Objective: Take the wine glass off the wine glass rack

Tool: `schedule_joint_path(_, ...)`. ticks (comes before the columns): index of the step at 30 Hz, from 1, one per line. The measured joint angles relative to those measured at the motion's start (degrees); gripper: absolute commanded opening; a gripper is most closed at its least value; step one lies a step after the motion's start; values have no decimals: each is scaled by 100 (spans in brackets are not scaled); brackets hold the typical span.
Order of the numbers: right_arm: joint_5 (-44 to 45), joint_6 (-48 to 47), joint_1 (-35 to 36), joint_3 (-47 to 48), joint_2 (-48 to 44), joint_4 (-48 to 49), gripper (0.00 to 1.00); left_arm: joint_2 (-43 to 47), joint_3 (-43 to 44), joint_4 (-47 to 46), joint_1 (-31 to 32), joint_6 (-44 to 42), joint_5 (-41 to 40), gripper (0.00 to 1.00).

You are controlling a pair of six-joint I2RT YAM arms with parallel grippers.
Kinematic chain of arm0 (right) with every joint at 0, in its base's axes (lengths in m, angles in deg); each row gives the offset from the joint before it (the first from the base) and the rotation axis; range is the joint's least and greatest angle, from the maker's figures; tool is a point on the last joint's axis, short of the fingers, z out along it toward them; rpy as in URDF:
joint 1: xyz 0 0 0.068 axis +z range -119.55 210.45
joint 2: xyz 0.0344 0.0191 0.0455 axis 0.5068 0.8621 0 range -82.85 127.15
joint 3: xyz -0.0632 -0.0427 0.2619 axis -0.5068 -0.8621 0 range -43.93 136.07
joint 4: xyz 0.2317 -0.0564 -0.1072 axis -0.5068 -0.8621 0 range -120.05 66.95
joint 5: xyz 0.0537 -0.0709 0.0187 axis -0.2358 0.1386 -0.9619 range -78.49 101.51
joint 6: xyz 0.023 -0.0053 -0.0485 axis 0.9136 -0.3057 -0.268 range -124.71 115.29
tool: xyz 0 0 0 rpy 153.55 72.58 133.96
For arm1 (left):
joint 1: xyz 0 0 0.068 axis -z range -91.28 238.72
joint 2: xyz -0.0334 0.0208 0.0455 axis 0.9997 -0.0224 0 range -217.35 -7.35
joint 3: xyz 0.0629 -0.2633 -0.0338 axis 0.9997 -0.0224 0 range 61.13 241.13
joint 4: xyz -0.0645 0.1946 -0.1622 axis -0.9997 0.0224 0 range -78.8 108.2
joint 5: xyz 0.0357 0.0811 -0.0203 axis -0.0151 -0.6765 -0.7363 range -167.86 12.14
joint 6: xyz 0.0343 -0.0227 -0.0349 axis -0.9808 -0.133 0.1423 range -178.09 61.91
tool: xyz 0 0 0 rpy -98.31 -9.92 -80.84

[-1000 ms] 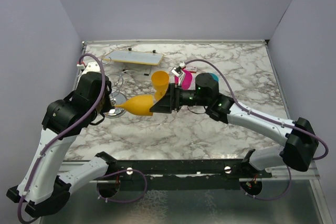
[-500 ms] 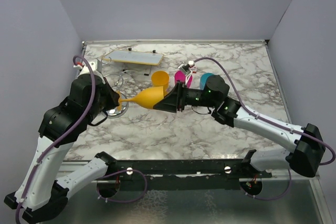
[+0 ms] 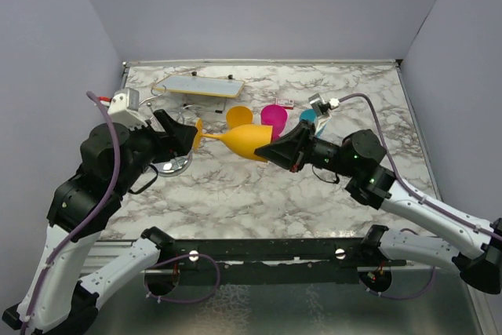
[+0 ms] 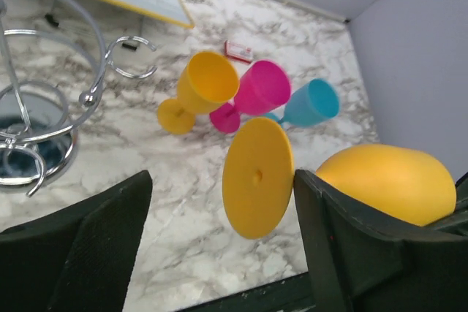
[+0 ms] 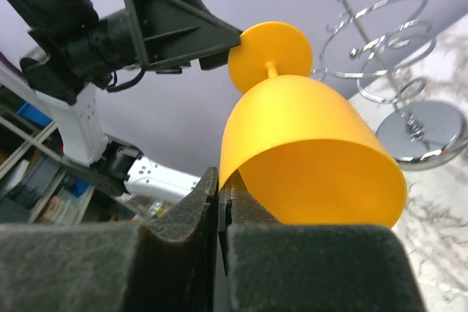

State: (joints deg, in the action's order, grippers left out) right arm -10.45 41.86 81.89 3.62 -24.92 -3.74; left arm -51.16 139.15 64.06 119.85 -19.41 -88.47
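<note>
An orange wine glass [image 3: 247, 140] hangs on its side in the air, right of the chrome wine glass rack [image 3: 174, 164]. My right gripper [image 3: 276, 151] is shut on the rim of its bowl [image 5: 307, 151], one finger inside and one outside. My left gripper [image 3: 190, 137] is open, and the glass's round foot [image 4: 257, 177] floats between its fingers, close to the right one. In the left wrist view the rack [image 4: 44, 129] stands at the far left with bare wire arms. The right wrist view shows the rack [image 5: 431, 126] behind the glass.
Three more glasses stand behind on the marble table: orange [image 3: 239, 116], pink [image 3: 274, 115] and blue [image 3: 307, 116]. A flat rectangular board [image 3: 198, 84] lies at the back left, a small red-and-white card [image 3: 284, 103] near the pink glass. Purple walls close in three sides.
My right gripper has shut on the glass's rim and my left gripper has opened, letting go of the foot. The glass has moved right and up, away from the rack.
</note>
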Motion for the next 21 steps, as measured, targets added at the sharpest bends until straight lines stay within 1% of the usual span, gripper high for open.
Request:
schedule_joint_path(4, 507, -664, 0, 22, -498, -400, 1, 229, 44, -415, -2, -282, 90, 90)
schedule_joint_path(8, 1449, -1768, 4, 391, -870, -1416, 1, 299, 120, -702, -2, -573, 98, 92)
schedule_joint_path(11, 2503, -2822, 4, 782, -1156, -2210, 1, 352, 120, -813, -2, -734, 96, 93)
schedule_joint_path(15, 4092, -4048, 4, 1134, -1423, -3012, 1, 457, 96, -977, -2, -879, 92, 93)
schedule_joint_path(18, 5272, -4706, 2, 1458, -1388, -3668, 1, 479, 92, -1067, -2, -953, 83, 93)
schedule_joint_path(21, 6360, -5130, 0, 1714, -1134, -4229, 1, 472, -2, -1182, -2, -1005, 72, 93)
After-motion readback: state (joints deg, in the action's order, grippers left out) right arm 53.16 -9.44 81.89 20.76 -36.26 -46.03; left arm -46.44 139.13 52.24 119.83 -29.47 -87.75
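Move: My right hand grips the orange wine glass by its rim, foot pointing left. The free table I take it to, just right of the blue glass, is about 28 cm ahead, 25 cm right and 25 cm below. Level with that spot stand the blue glass, roughly 13 cm right of my hand, and the pink one, 2 cm right. From my empty left hand the free spot lies some 24 cm ahead and 45 cm right, well below. Still pinching the rim, my right hand sweeps the orange glass away from my left hand, about 22 cm right and 10 cm forward, nearly level, swinging clockwise some 65 degrees so the fingers turn from pointing left to pointing forward. My left hand, already off its grip, opens a little wider, rises about 6 cm and tips its fingers up. ##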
